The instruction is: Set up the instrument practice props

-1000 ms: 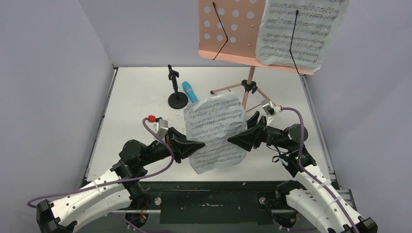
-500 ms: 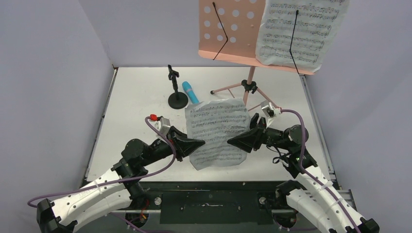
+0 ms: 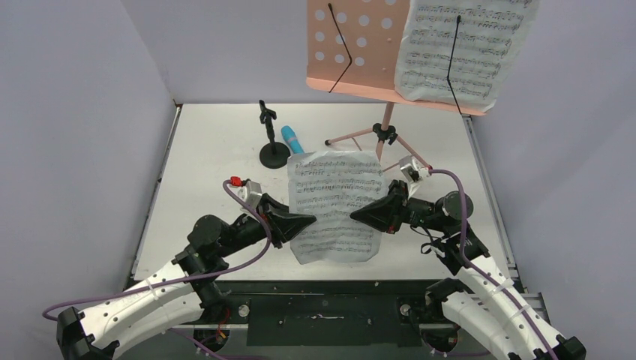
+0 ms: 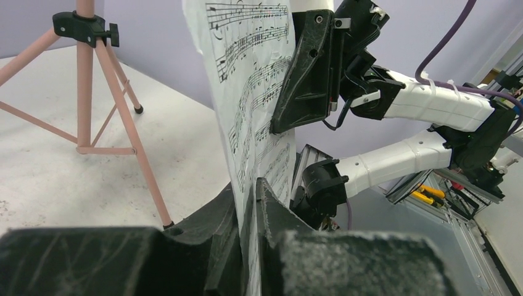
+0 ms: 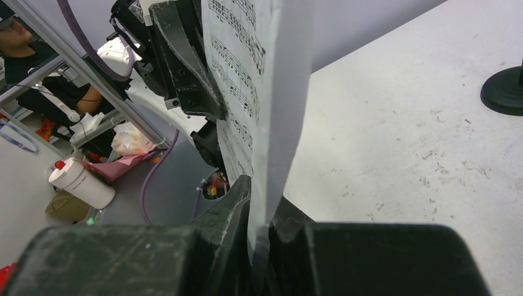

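A white sheet-music page [image 3: 334, 206] stands upright above the middle of the table, held from both sides. My left gripper [image 3: 309, 220] is shut on its left edge, seen close in the left wrist view, where the page [image 4: 253, 92] runs between the fingertips of the left gripper [image 4: 253, 192]. My right gripper [image 3: 355, 215] is shut on the right edge; its wrist view shows the page [image 5: 259, 74] pinched in the right gripper [image 5: 262, 198]. The pink music stand [image 3: 358, 45] at the back carries another page [image 3: 465, 49]. The blue microphone [image 3: 292, 140] lies beside the black mic stand [image 3: 274, 152].
The stand's tripod legs [image 3: 384, 139] spread just behind the held page, also shown as tripod legs [image 4: 86, 92]. Grey walls close in the table [image 3: 202, 187] on the left, back and right. The mic stand base [image 5: 506, 91] sits far right in the right wrist view.
My right gripper has closed onto the page's right edge. The page has turned more upright. The left arm has barely moved.
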### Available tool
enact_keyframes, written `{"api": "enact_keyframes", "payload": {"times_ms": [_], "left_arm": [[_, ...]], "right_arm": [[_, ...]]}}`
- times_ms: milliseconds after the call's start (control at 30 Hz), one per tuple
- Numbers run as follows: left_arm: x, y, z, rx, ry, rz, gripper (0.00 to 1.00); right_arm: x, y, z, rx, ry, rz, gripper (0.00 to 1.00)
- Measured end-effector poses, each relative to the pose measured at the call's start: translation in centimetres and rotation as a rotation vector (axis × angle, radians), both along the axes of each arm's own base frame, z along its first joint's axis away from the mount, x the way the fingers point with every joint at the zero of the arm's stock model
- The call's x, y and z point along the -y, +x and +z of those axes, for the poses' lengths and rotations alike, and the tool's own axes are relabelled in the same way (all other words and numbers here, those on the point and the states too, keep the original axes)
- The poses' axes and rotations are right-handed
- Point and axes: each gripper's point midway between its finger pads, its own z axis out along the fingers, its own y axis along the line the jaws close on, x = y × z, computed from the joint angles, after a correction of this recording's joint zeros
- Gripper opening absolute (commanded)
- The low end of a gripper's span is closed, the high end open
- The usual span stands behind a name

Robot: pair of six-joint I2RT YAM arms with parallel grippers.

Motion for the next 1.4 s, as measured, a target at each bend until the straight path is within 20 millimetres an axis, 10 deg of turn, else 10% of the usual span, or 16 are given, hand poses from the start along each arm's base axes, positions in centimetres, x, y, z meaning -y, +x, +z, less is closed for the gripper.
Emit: {"api": "enact_keyframes", "payload": {"times_ms": [233,567,967,1400], "left_arm": [[-0.1,0.3,0.1,0.002,-0.009,0.018,0.68],[-0.7,1.1,0.0,0.003,-0.029,0.072,1.00],[-2.5,4.5,-1.8,-0.069,-0.010,0.246,0.96],[-9.6,12.3,-12.4,-0.470,0.020,0.567,0.96]], "right_arm": [[0.1,0.3,-0.2,-0.002,-0.013,-0.018,0.05],[0.2,0.7,-0.7,-0.005,-0.034,-0.045,0.05],[0.3,1.0,-1.3,-0.004,-0.054,-0.063,0.05],[1.6,3.8,-2.6,-0.023,-0.144,-0.250,0.05]]}}
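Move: The blue microphone lies on the table about 38 cm ahead of my left hand, 6 cm to its left and 27 cm below; the black mic stand is level with it, 8 cm farther left. The sheet still pinched by both hands is centred some 3 cm ahead and 4 cm right of my left hand. From my right hand, the empty left half of the tray's lip is about 30 cm straight ahead and 7 cm higher; the tripod's near foot is 8 cm ahead, 6 cm right, 28 cm down. I open my left fingers wide to let go of the music sheet, easing forward only a little at first, then swing the hand quickly forward, down and left, about 12 cm out and as much down, away from the sheet towards the microphone side, turning counter-clockwise some 30 degrees and tipping down. My right hand keeps its pinch and carries the sheet about 4 cm forward and slightly down, turning clockwise. ##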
